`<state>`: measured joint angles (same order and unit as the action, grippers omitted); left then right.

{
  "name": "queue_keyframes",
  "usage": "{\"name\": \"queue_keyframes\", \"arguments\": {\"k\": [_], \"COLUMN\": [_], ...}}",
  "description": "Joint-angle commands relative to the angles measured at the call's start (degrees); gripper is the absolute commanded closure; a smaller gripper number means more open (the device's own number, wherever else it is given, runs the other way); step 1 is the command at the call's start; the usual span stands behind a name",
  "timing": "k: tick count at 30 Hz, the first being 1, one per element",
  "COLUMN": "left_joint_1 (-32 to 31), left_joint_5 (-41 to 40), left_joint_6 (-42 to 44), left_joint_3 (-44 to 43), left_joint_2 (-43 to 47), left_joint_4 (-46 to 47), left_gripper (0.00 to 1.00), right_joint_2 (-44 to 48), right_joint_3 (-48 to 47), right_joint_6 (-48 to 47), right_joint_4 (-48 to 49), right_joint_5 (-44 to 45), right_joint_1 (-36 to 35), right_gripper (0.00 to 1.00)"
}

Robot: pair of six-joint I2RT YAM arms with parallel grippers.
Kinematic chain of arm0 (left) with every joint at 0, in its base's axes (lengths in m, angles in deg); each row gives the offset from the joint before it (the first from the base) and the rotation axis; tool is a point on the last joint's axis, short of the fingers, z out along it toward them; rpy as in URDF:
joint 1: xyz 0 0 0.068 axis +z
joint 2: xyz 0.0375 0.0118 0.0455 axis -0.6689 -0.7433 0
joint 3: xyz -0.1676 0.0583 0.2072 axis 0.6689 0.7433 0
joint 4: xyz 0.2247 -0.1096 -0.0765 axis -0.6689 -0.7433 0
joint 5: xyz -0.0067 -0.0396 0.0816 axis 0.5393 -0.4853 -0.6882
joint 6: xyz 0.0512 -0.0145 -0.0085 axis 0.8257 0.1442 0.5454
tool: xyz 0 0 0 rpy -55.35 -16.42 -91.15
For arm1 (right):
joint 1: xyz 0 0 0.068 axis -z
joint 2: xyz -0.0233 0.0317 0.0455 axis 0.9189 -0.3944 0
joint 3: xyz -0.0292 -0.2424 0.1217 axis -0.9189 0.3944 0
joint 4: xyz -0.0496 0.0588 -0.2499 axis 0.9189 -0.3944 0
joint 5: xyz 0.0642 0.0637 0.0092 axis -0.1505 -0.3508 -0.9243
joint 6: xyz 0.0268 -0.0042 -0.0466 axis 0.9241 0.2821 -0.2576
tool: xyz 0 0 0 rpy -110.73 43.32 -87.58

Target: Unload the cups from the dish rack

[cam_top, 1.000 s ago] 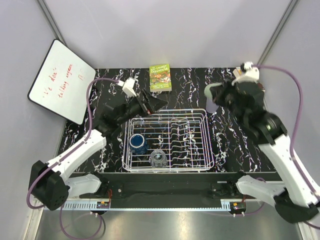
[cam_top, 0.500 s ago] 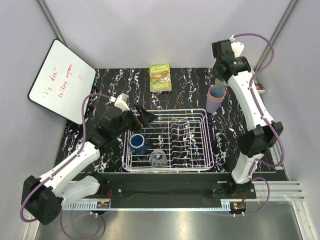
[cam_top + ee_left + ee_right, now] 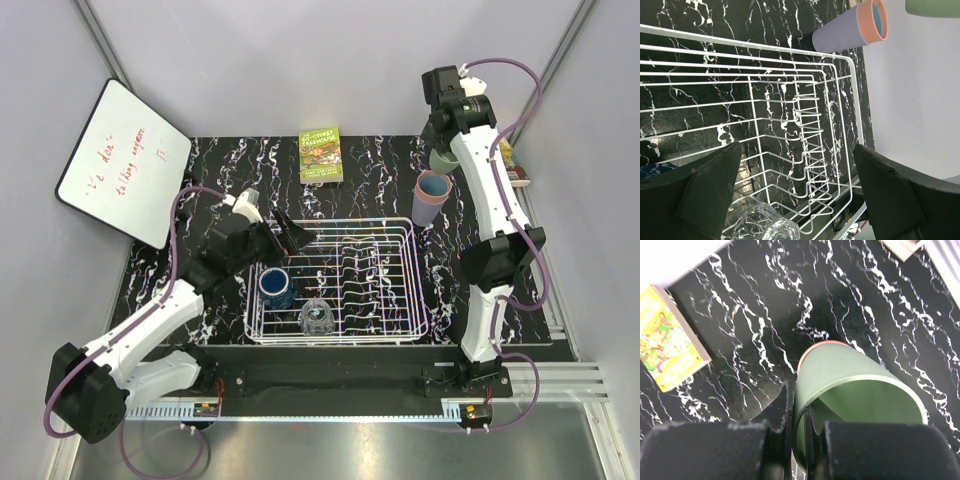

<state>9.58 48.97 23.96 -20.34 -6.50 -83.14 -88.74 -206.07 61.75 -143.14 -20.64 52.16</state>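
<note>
The white wire dish rack (image 3: 380, 285) sits mid-table; in it a dark blue cup (image 3: 275, 286) and a clear glass cup (image 3: 317, 317) stand at the left. My left gripper (image 3: 297, 234) hovers open over the rack's back-left corner, nothing between its fingers (image 3: 710, 190); the dark blue cup lies just below them. My right gripper (image 3: 799, 425) is shut on the wall of a pale green cup (image 3: 855, 390), one finger inside, one outside. That cup (image 3: 445, 160) hangs just above a stack (image 3: 432, 198) of lavender, salmon and light blue cups right of the rack.
A whiteboard (image 3: 122, 162) leans at the back left. A green-and-yellow book (image 3: 321, 155) lies behind the rack, and a small flat box (image 3: 510, 160) sits at the table's right edge. White walls enclose the back and sides.
My right arm moved down and toward the back, carrying the green cup over the stack. The left gripper drew slightly down and left.
</note>
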Motion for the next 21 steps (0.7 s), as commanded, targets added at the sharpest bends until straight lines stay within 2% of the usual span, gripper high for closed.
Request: {"name": "queue_keyframes", "arguments": {"k": [1, 12, 20, 21], "left_joint_1": [-0.03, -0.03, -0.12, -0.03], "left_joint_5": [0.82, 1.52, 1.08, 1.08], "left_joint_6": [0.66, 0.05, 0.22, 0.14], "left_joint_3": [-0.05, 0.92, 1.36, 1.44], "left_joint_2": [-1.11, -2.17, -2.08, -2.16], "left_joint_4": [1.08, 1.87, 1.87, 1.96], "left_gripper": [0.01, 0.01, 0.01, 0.01], "right_joint_2": [0.98, 3.61, 2.82, 3.00], "right_joint_3": [2.17, 14.65, 16.60, 16.60], "right_joint_6": [1.40, 1.40, 1.14, 0.96], "right_joint_4": [-0.56, 6.11, 8.23, 8.32], "right_joint_5": [-1.07, -3.45, -4.94, -5.03], "right_joint_1": [0.20, 0.20, 0.20, 0.20], "right_gripper": [1.00, 1.00, 1.00, 0.96]}}
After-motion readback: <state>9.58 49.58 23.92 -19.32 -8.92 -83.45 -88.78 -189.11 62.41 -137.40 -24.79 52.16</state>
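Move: The stack of nested cups that my green cup goes into stands under my right hand, about 3 cm nearer me and 2 cm to the right; its middle is some 21 cm down and its open mouth about 14. Beyond the stack, the yellow book lies about 19 cm farther out and 21 cm right of it; the dish rack's middle is some 22 cm back and 25 cm left of my right hand. From my left hand the stack is about 19 cm ahead, 35 cm right and 12 cm lower. I lower the green cup almost straight down, about 9 cm, with my right hand, keeping its wall pinched, and bring its base into the blue cup's mouth at the top of the stack. On the way my fingers tip about 12 degrees further downward, and the descent eases to a halt. My open left hand sinks some 2 cm above the rack. ##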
